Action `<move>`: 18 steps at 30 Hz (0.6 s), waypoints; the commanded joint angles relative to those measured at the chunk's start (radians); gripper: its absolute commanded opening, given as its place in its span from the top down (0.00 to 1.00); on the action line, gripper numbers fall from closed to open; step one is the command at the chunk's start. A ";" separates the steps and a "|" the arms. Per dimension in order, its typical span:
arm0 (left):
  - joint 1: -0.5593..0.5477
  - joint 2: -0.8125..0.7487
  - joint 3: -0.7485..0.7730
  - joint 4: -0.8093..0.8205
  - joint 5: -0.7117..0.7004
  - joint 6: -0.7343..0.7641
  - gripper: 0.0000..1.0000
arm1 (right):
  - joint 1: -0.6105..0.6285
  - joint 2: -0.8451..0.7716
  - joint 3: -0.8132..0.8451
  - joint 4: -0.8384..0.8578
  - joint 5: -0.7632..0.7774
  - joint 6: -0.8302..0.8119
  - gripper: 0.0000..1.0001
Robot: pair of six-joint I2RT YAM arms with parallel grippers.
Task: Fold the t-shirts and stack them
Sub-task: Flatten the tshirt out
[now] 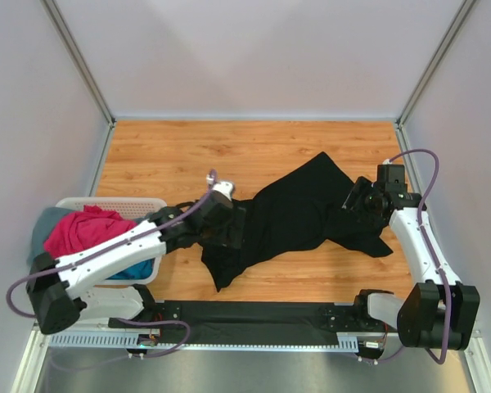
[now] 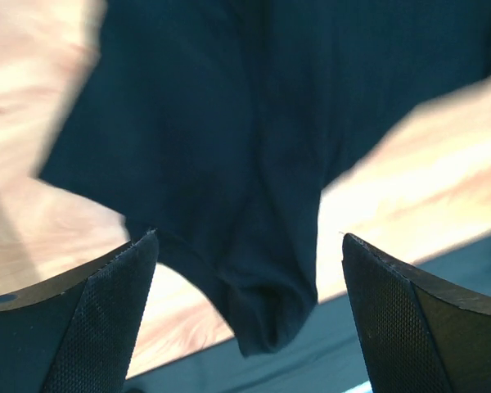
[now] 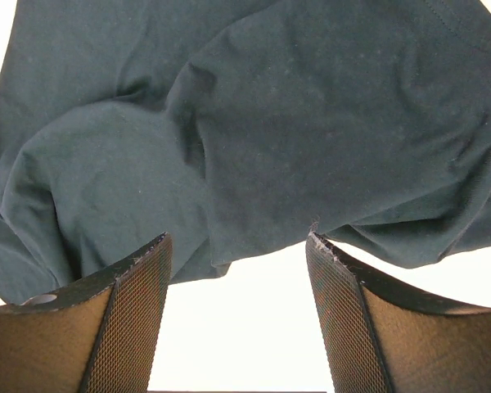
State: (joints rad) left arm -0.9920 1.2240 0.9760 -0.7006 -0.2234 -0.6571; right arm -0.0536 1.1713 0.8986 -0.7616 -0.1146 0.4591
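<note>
A large black t-shirt (image 1: 299, 209) lies crumpled in a diagonal band across the wooden table. My left gripper (image 1: 231, 227) hovers over its left end. In the left wrist view the left gripper (image 2: 250, 236) stands wide open, and a hanging corner of the black t-shirt (image 2: 266, 311) shows below, clear of both pads. My right gripper (image 1: 354, 201) is at the cloth's right side. The right wrist view shows the right gripper (image 3: 237, 237) open at the hem of the black t-shirt (image 3: 311, 123), with nothing between its fingers. Magenta (image 1: 86, 229), blue (image 1: 137, 268) and grey (image 1: 43, 225) t-shirts are piled at the far left.
A white slotted basket (image 1: 114, 202) stands at the left edge of the table and holds the coloured shirts. A black strip (image 1: 254, 315) runs along the near edge between the arm bases. Grey walls close the table in at the back and on both sides.
</note>
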 commanded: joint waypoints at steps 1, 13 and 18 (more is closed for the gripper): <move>0.145 -0.110 0.021 -0.036 -0.024 -0.099 0.00 | 0.005 -0.012 0.011 0.008 -0.013 0.000 0.32; 0.369 -0.046 -0.097 -0.057 -0.100 -0.567 0.02 | 0.006 0.017 -0.024 0.039 -0.040 0.001 0.32; 0.369 0.061 -0.092 -0.080 -0.142 -0.711 0.01 | 0.006 0.013 -0.033 0.044 -0.025 0.001 0.32</move>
State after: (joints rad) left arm -0.6262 1.2503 0.8700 -0.7799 -0.3138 -1.2274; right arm -0.0528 1.1866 0.8749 -0.7464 -0.1368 0.4591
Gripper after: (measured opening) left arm 0.990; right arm 0.677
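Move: The tshirt's left corner lies about 10 cm to the left hand's left and some 7 cm ahead, roughly 11 cm below its open fingers. The shirt's near tip, about 3 cm left and 7 cm back, and the laundry basket's middle, some 34 cm left and 6 cm ahead, lie at much the same depth. From the right hand that left corner is about 45 cm left, 2 cm back and 9 cm below. Towards the tshirt's left corner, the left hand swings about 10 cm left and some 5 cm forward in a low arc, rising about 4 cm, then sinking to finish some 5 cm lower than it began. It turns roughly 50 degrees counter-clockwise on the way, fingers staying wide open and still clear of the cloth. ##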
